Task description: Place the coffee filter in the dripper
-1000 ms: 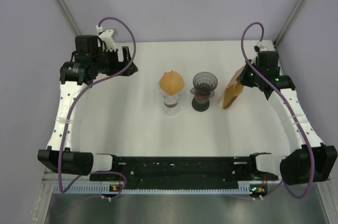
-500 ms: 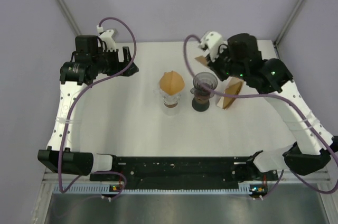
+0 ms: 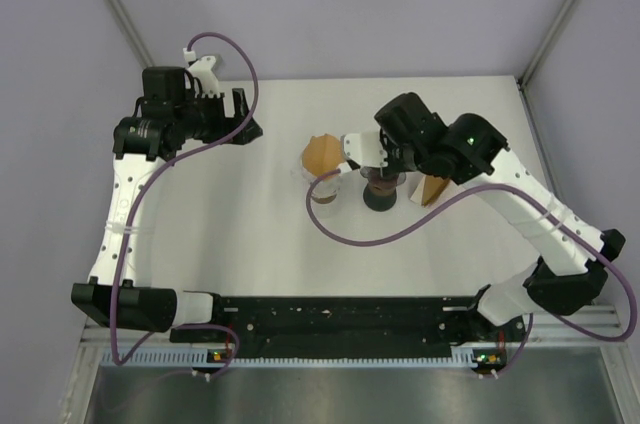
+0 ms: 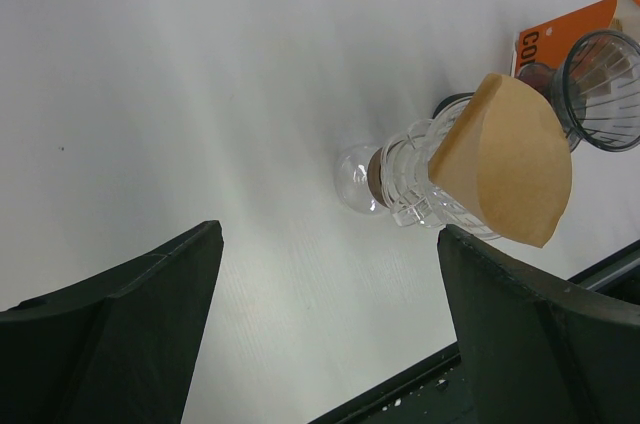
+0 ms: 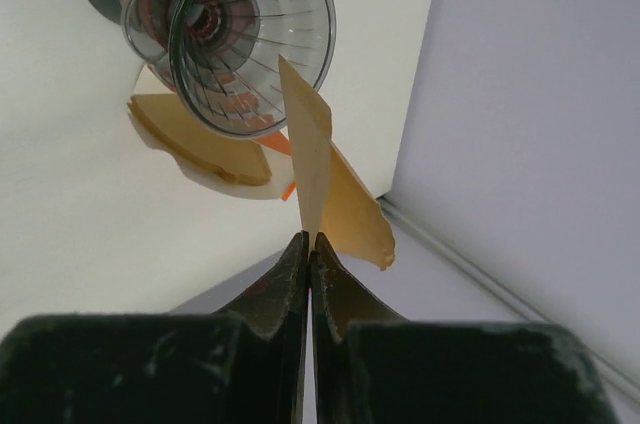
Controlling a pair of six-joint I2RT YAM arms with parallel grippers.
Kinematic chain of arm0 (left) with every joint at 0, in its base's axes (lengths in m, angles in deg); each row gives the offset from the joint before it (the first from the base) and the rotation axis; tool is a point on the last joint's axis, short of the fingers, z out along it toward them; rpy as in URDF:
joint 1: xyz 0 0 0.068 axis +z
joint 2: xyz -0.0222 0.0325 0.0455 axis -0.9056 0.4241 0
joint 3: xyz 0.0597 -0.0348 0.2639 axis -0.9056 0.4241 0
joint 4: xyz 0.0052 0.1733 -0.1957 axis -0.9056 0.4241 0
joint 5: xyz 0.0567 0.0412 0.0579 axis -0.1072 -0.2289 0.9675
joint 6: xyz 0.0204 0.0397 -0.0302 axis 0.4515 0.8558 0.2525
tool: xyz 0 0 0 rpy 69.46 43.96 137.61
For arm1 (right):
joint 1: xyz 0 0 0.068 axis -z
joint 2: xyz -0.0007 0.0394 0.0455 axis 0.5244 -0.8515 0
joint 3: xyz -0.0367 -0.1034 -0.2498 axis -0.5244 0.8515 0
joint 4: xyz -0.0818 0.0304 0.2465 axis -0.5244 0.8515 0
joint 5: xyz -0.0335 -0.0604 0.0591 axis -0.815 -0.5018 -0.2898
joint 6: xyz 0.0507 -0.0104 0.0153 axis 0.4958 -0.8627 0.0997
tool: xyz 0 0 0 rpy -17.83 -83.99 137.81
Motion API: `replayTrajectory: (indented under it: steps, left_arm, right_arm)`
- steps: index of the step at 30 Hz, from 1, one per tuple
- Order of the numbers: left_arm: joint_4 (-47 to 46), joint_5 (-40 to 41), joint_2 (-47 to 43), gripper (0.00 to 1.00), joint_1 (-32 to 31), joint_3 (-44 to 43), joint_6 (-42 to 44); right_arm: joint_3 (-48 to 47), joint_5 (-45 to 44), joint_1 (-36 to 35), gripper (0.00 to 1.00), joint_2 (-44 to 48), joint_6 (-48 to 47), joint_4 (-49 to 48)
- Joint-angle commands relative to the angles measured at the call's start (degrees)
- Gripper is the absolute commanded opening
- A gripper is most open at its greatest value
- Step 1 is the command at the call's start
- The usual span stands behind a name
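Note:
The dark ribbed dripper (image 5: 250, 39) stands on its stand at the table's middle (image 3: 384, 187). My right gripper (image 5: 310, 241) is shut on a brown paper coffee filter (image 5: 308, 144), gripped at its lower edge and held just beside the dripper's rim. From above, the right arm (image 3: 440, 144) covers the dripper's top and hides the jaws. My left gripper (image 3: 245, 120) stays open at the far left, with nothing between its fingers (image 4: 330, 234).
A clear glass dripper holding a brown filter (image 3: 322, 159) stands left of the dark one (image 4: 510, 159). An orange pack of filters (image 3: 433, 189) leans on the right (image 5: 200, 139). The enclosure's walls rise close behind and to the right.
My right arm has swung left from the filter pack to above the dark dripper, with a filter in its jaws. The left arm has not moved.

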Motion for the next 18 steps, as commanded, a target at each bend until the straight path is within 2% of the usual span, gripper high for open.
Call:
replayTrajectory:
  steps: [1,18]
  left_arm:
    - [-1.0,-1.3,-0.97,0.94,0.29,-2.02,1.03]
    - [-1.09,-1.56,-1.15,0.94,0.29,-1.41,1.12]
  right_arm:
    - [-1.01,-0.62,-1.11,0.0,0.06,-9.79,4.05]
    - [5.58,1.05,-1.11,0.0,-5.48,-18.5,-3.41]
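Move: The glass dripper on its stand lies about 9 cm ahead of the right hand, 3 cm to its left and some 16 cm below. The orange filter box stands roughly 8 cm ahead and 10 cm to this hand's right, and the glass dripper already lined with a filter about 9 cm ahead and 17 cm to its left, both a good deal lower. From the left hand, the empty dripper is some 32 cm to the right, 4 cm ahead and 16 cm down. Mostly downward, about 5 cm, after first turning almost on the spot, the right hand sinks towards the empty dripper and eases 1 to 2 cm forward and slightly left. The wrist goes on rolling some 20 degrees, its left side dropping, and swings around 10 degrees counter-clockwise, while the shut fingers keep their pinch on the paper filter, lowering its tip to the dripper's mouth. ##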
